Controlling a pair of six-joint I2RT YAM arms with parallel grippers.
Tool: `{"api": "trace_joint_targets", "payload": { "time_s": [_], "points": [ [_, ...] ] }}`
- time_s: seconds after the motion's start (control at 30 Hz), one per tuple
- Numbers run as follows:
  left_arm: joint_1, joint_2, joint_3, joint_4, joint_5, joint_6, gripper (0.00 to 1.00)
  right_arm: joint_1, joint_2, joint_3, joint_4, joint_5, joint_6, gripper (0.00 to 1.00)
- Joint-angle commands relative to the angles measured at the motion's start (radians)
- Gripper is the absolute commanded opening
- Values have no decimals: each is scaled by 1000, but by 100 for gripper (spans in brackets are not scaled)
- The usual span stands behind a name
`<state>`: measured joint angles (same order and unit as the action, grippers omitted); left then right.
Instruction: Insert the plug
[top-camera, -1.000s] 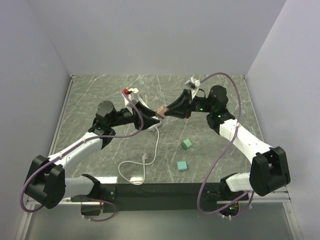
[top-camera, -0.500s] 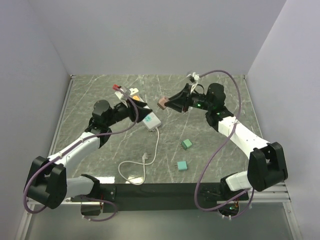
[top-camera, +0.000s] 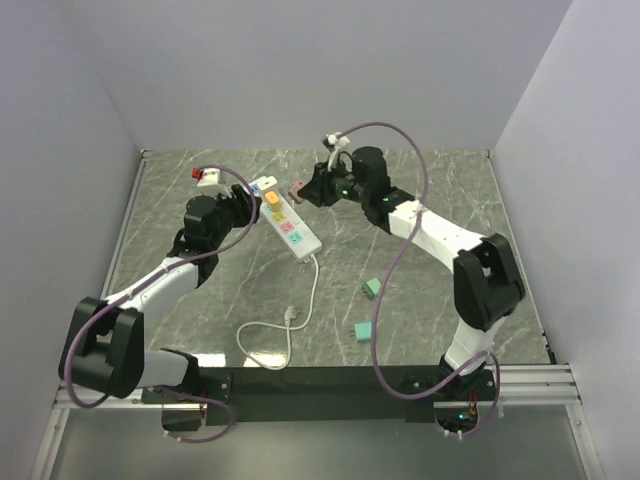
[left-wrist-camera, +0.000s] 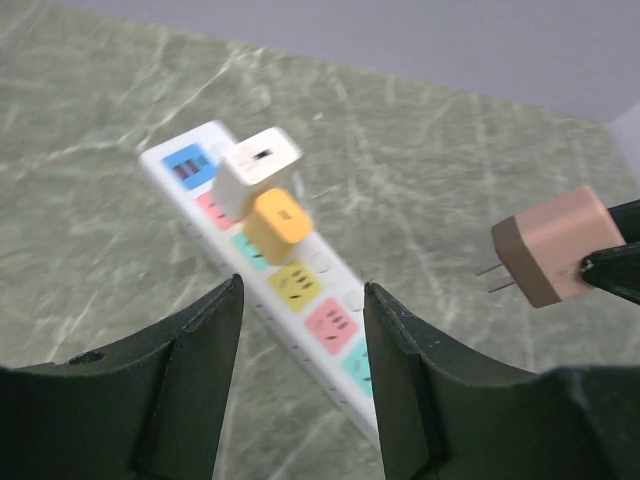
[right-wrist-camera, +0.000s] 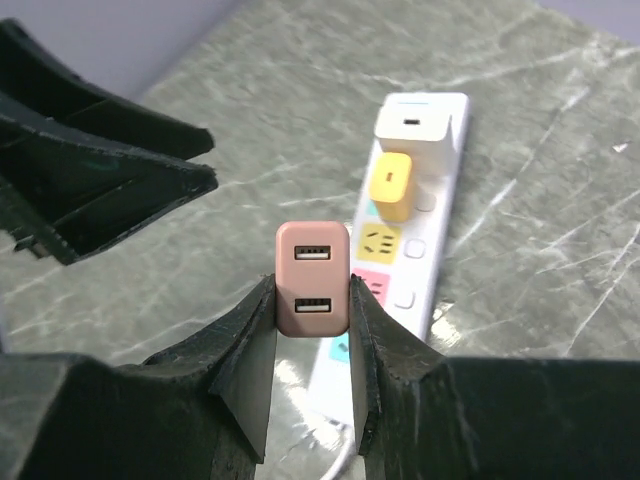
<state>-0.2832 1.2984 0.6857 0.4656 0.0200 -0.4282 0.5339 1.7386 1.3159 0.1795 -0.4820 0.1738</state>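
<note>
A white power strip (top-camera: 287, 224) with coloured sockets lies on the grey marble table. A white charger (left-wrist-camera: 258, 170) and a yellow one (left-wrist-camera: 278, 225) are plugged in at its far end. My right gripper (right-wrist-camera: 312, 295) is shut on the pink plug (right-wrist-camera: 313, 278), which has two USB ports. It holds the plug (top-camera: 297, 190) in the air just right of the strip's far end, prongs toward the strip. My left gripper (left-wrist-camera: 302, 290) is open and holds nothing. It hovers at the strip's left side (top-camera: 248, 203), with the pink socket (left-wrist-camera: 330, 325) showing between its fingers.
The strip's white cord (top-camera: 312, 285) curls toward the near edge and ends in a loose plug (top-camera: 291, 315). Two green cubes (top-camera: 373, 288) (top-camera: 363, 331) lie at the near right. Grey walls close in the back and both sides.
The right gripper has carried the pink plug left and toward the back. The left gripper has drawn back to the left, opened wider and uncovered the strip.
</note>
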Motion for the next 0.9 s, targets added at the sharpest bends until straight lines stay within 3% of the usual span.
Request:
{"api": "trace_joint_targets", "payload": {
  "time_s": [0.0,0.47,0.87],
  "points": [
    [24,58,54,19,-83,-23,57,27,79,141,-86,124,-52,0],
    [84,409,302,90,-45,-20,59,103,392,482,-333,289,-92,0],
    [96,621,483,131,15,-50,61,143,434,464,-330,402,-85,0]
  ]
}}
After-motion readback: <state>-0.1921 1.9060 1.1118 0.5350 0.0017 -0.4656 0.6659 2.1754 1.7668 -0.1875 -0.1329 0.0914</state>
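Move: The right hand holds the pink plug; the strip's pink socket lies about 4 cm ahead, 5 cm left and some 18 cm below. From that hand the yellow plug is roughly 9 ahead and 8 left, the white plug 11 ahead and 10 left. For the open left hand the power strip's far end is about 17 ahead, 2 left and 16 below; from that hand the white plug is about 13 ahead and 1 right. Down, with a swing forward and left, the right hand brings the gripped pink plug in above the strip's coloured sockets: about 12 cm of descent, its last part nearly straight, while the fingers tip some 20 degrees further down. The left hand, still open, reaches forward about 14 cm and sinks 7 towards the strip's far end, beside the white plug. ##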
